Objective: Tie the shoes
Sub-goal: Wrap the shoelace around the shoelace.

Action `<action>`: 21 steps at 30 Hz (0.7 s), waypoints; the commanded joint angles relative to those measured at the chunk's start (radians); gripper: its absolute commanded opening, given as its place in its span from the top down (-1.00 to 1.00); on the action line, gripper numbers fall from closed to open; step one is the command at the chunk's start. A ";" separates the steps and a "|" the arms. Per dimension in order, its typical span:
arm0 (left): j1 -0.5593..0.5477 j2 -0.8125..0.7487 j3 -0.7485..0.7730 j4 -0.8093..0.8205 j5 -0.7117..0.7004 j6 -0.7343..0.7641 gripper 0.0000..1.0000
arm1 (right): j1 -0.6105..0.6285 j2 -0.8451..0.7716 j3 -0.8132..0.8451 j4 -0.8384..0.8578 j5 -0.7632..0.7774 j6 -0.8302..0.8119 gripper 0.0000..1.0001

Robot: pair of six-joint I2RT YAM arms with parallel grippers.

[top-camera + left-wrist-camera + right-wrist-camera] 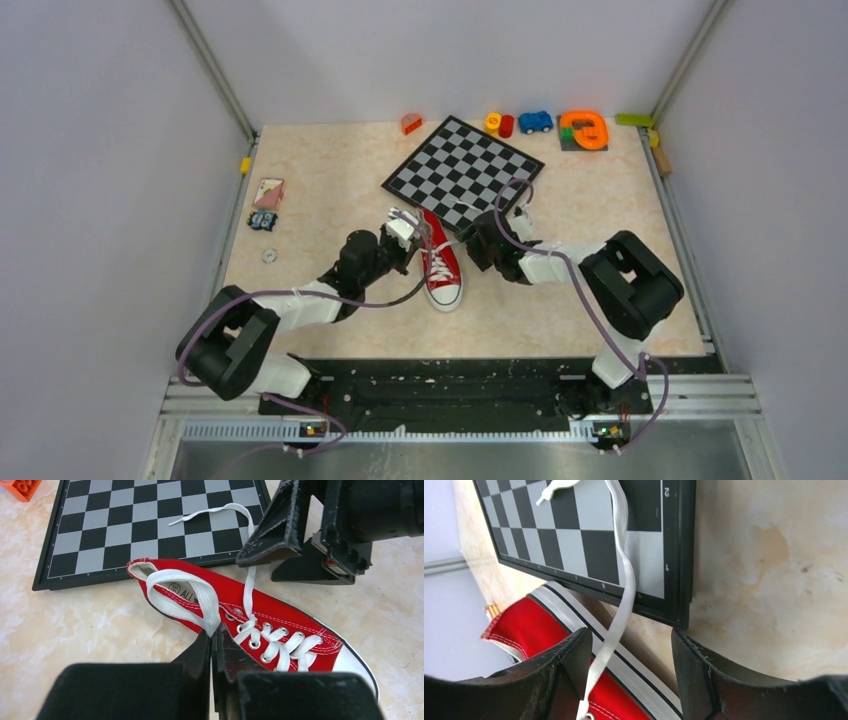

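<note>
The red shoe (441, 268) lies on the table with its white toe cap toward the arms and its heel by the chessboard (463, 170). My left gripper (405, 232) is at the shoe's left side. In the left wrist view it (214, 634) is shut on a loop of white lace (187, 587) arching over the shoe's (287, 617) opening. My right gripper (480, 240) hangs at the shoe's right side, open. The other lace end (624, 595) runs loose between its fingers (569, 655) up onto the chessboard (589, 540), nearer the left finger and not pinched.
Small toys line the table's back edge: an orange block (411, 123), a yellow and red piece (499, 124), a blue car (535, 121) and an orange part (584, 130). A card box (268, 192), a small toy (263, 221) and a ring (269, 256) lie at the left.
</note>
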 commanded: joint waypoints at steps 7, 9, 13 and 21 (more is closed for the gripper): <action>0.006 0.000 0.010 0.027 0.033 0.016 1.00 | -0.098 0.065 0.042 0.109 0.031 -0.055 0.12; 0.006 0.000 0.012 0.025 0.038 0.018 1.00 | -0.128 0.067 0.037 0.119 0.020 -0.096 0.18; 0.006 0.004 0.014 0.024 0.046 0.021 1.00 | -0.150 0.057 0.022 0.162 -0.008 -0.147 0.28; 0.006 0.017 0.021 0.023 0.071 0.029 1.00 | -0.140 0.040 0.021 0.175 -0.095 -0.174 0.61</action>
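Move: Just ahead of the right hand, about 2 cm out between its open fingers, runs the free shoelace. The chessboard's near corner is roughly 3 cm to that hand's right and 1 cm ahead, slightly below; the red shoe's middle lies some 5 cm left and 4 cm back. From the left hand, the same stretch of lace is about 9 cm to the right, 3 cm ahead and some 7 cm lower. Closing around the free shoelace, the right fingers go from wide apart to a narrow gap while that hand slides forward about 5 cm and right some 4 cm, nearly level, away from the shoe. It pushes against the chessboard's near side on the way, its wrist hardly turning. The left hand stays above the shoe, still pinching the lace loop. ##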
